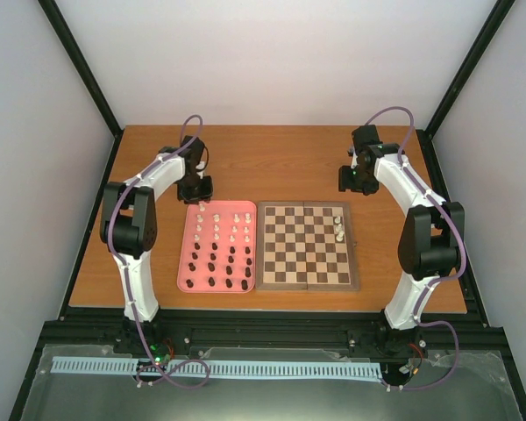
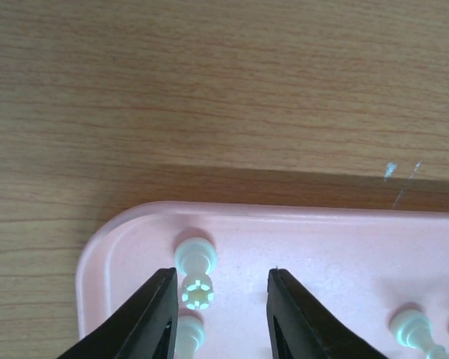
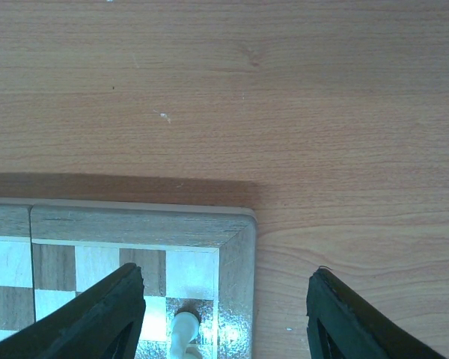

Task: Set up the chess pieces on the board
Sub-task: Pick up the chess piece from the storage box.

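The board [image 1: 303,256] lies at mid-table with a few white chess pieces [image 1: 338,224] near its far right corner. More white pieces [image 1: 235,221] and dark ones [image 1: 220,267] stand in a pink tray [image 1: 187,279] to its left. My left gripper [image 2: 221,288] hangs over the tray's far left corner [image 2: 135,224]. It is open around a white rook [image 2: 197,292], which stands close by the left finger [image 2: 146,321] and apart from the right one. My right gripper [image 3: 226,275] is open just beyond the board's far right corner [image 3: 135,224], above bare table.
Another white piece [image 2: 188,338] stands just in front of the rook, and others [image 2: 411,327] further right in the tray. Bare wooden table [image 1: 272,162] lies beyond the tray and the board. Black frame rails run along the table's sides.
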Tool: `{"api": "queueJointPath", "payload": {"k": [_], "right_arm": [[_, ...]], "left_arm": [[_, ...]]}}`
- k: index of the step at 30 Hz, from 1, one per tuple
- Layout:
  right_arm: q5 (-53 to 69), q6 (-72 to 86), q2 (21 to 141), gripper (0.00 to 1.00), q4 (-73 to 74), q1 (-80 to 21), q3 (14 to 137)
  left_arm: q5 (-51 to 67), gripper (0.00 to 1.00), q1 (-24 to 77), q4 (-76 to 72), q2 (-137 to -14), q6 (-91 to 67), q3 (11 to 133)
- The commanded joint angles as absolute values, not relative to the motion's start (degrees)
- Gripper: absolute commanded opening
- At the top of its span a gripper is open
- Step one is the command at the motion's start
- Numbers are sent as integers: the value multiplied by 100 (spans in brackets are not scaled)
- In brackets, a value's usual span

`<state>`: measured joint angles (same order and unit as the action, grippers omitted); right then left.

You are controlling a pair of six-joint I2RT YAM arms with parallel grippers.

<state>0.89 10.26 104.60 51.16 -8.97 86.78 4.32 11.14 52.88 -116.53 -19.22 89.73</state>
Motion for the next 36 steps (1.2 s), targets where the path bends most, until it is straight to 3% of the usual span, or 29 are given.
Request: {"api": "queueJointPath", "payload": {"k": [1, 7, 9, 16, 29, 36], "right_arm": [[126, 950, 10340, 59, 5072, -818, 8734], [147, 948, 10363, 58, 5063, -809, 8696], [149, 940, 10362, 58, 5063, -800, 8701], [149, 932, 10354, 58, 5063, -790, 8675], [141, 932, 10350, 58, 5054, -782, 8637], [158, 962, 10237, 58, 5047, -774, 8614]], "left_arm": [[409, 39, 1160, 5372, -11738, -1933, 8986], [302, 39, 1160, 5352, -11847, -1933, 8976], [292, 30, 1160, 5348, -11896, -1937, 8987], [212, 29, 1160, 5342, -11989, -1928, 8981], [166, 1, 1162, 5432, -12044, -1909, 9113], [175, 1, 1349, 6128, -11690, -1769, 9675]]}}
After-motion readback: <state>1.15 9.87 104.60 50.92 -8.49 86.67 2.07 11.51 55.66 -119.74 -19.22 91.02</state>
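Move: The white rook in the box's far-left corner stands almost under the left hand: level with it fore and aft, about 1 cm to its left and 3 cm down. Another white piece stands some 3 cm behind the rook, and a third about 3 cm back and 4 cm to the hand's right. From the idle right hand the rook lies roughly 43 cm left, 2 cm back and 10 cm below. The left fingers close onto the white rook and pinch its body between their tips. To get there the half-open hand sinks about 2.5 cm over the piece, easing slightly left, and the fingers narrow on the way and finish closing at the bottom. The grip effort rises as they settle, and the hand then starts up by about half a centimetre. ##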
